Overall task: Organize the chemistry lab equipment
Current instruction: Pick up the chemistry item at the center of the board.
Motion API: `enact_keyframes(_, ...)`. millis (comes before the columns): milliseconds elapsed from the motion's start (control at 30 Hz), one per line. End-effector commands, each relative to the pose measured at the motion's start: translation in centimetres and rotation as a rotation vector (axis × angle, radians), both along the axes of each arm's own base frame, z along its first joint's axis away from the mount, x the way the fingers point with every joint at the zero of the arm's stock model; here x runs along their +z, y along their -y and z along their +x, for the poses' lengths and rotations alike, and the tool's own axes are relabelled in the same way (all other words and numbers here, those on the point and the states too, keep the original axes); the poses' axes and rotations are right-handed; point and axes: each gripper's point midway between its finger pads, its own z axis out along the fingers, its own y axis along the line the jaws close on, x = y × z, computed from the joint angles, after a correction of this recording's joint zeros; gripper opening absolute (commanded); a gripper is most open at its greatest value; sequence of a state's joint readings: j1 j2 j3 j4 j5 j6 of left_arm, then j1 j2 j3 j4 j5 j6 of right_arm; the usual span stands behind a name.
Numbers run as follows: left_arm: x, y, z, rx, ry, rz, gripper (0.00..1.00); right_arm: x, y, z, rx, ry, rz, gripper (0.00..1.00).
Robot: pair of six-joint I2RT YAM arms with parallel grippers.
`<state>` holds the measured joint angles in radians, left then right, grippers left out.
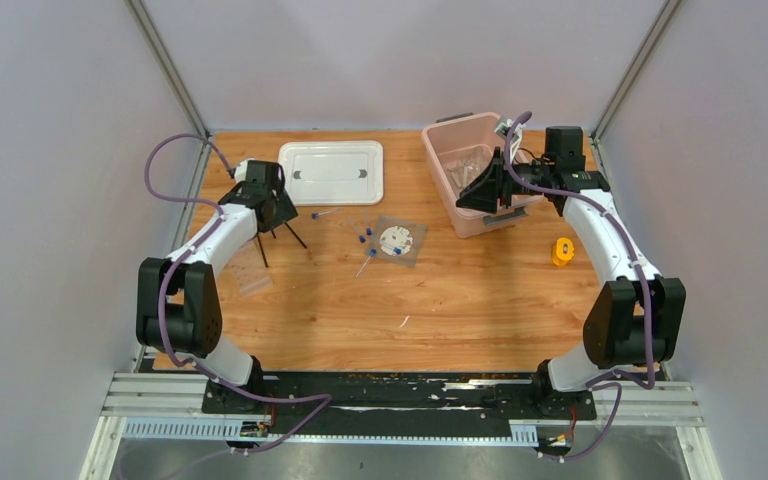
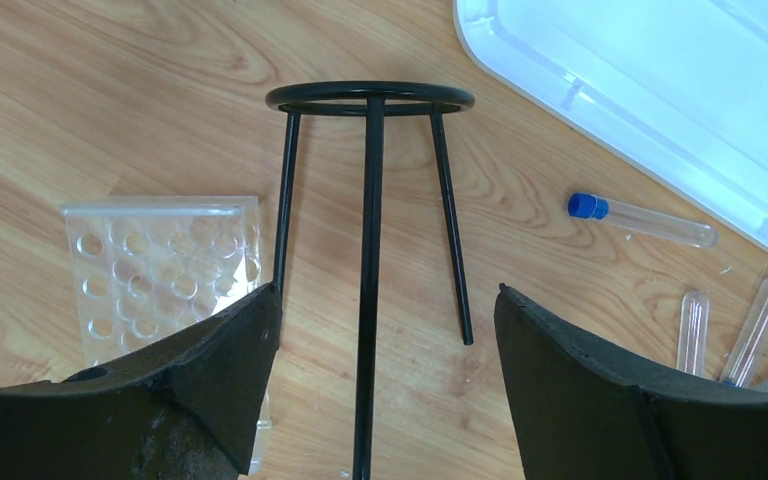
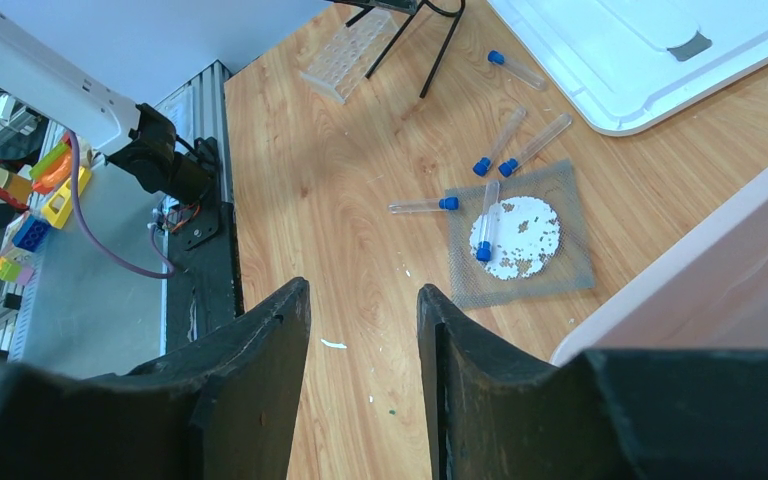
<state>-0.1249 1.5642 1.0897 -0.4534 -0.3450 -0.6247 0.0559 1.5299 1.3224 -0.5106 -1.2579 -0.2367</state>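
The black wire ring tripod (image 1: 278, 226) (image 2: 370, 97) stands at the left of the table. My left gripper (image 1: 274, 208) (image 2: 386, 290) is open, with one tripod leg running up between its fingers and untouched by either. A clear tube rack (image 2: 160, 260) (image 3: 350, 45) lies beside the tripod. Several blue-capped tubes (image 1: 365, 240) (image 2: 640, 220) (image 3: 500, 140) are scattered mid-table, near a grey mesh square with a white disc (image 1: 400, 241) (image 3: 517, 237); one tube lies on the disc. My right gripper (image 1: 485, 190) (image 3: 364, 288) hangs open and empty at the pink bin's front edge.
The pink bin (image 1: 442, 180) (image 3: 680, 260) stands at the back right. Its white lid (image 1: 331, 172) (image 2: 660, 80) (image 3: 660, 60) lies flat at the back left. A small orange object (image 1: 561, 251) sits near the right arm. White crumbs dot the wood.
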Motion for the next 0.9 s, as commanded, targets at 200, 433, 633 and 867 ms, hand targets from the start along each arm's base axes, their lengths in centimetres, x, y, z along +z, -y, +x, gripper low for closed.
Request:
enact_keyframes(200,0.9,-0.2,1.2,0.009,0.041,-0.013,0.83,0.7,-0.3,-0.4,0.033,0.041,0.02,0.44)
enact_keyframes(433,0.8,-0.2,1.3,0.003,0.044,-0.016,0.72,0.7,-0.4,-0.4,0.035,0.039,0.02,0.45)
enact_keyframes(633,0.1,0.0,1.6,-0.007,0.038,-0.04,0.48,0.7,-0.4,-0.4,0.037,0.04,0.021,0.45)
enact_keyframes(867,1.0,0.5,2.2,-0.038,0.074,-0.075,0.04,0.8,-0.4,-0.5,0.037,0.043,0.021,0.45)
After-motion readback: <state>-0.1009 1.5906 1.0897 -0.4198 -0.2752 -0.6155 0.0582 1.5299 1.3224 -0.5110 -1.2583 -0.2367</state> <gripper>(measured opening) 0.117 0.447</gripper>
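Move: Just ahead of the left hand, with its near leg already between the open fingers, stands the black tripod: its middle is about 3 cm forward, 4 cm left and a little lower. On the table roughly 9 cm below the hand, a capped test tube lies 6 cm ahead and 9 cm right, the clear tube rack 8 cm back and 11 cm left, the white tray 17 cm ahead and 10 cm right. From the right hand the tripod is some 45 cm left, 4 cm ahead and 19 cm lower. Closing on the tripod's near leg, the left fingers go from wide open to nearly shut, slowly at first and then quickly, and pinch the leg high up, below the ring. The hand first stays in place, then eases forward and down about 1 cm as the grip shuts, with hardly any turn of the wrist. ##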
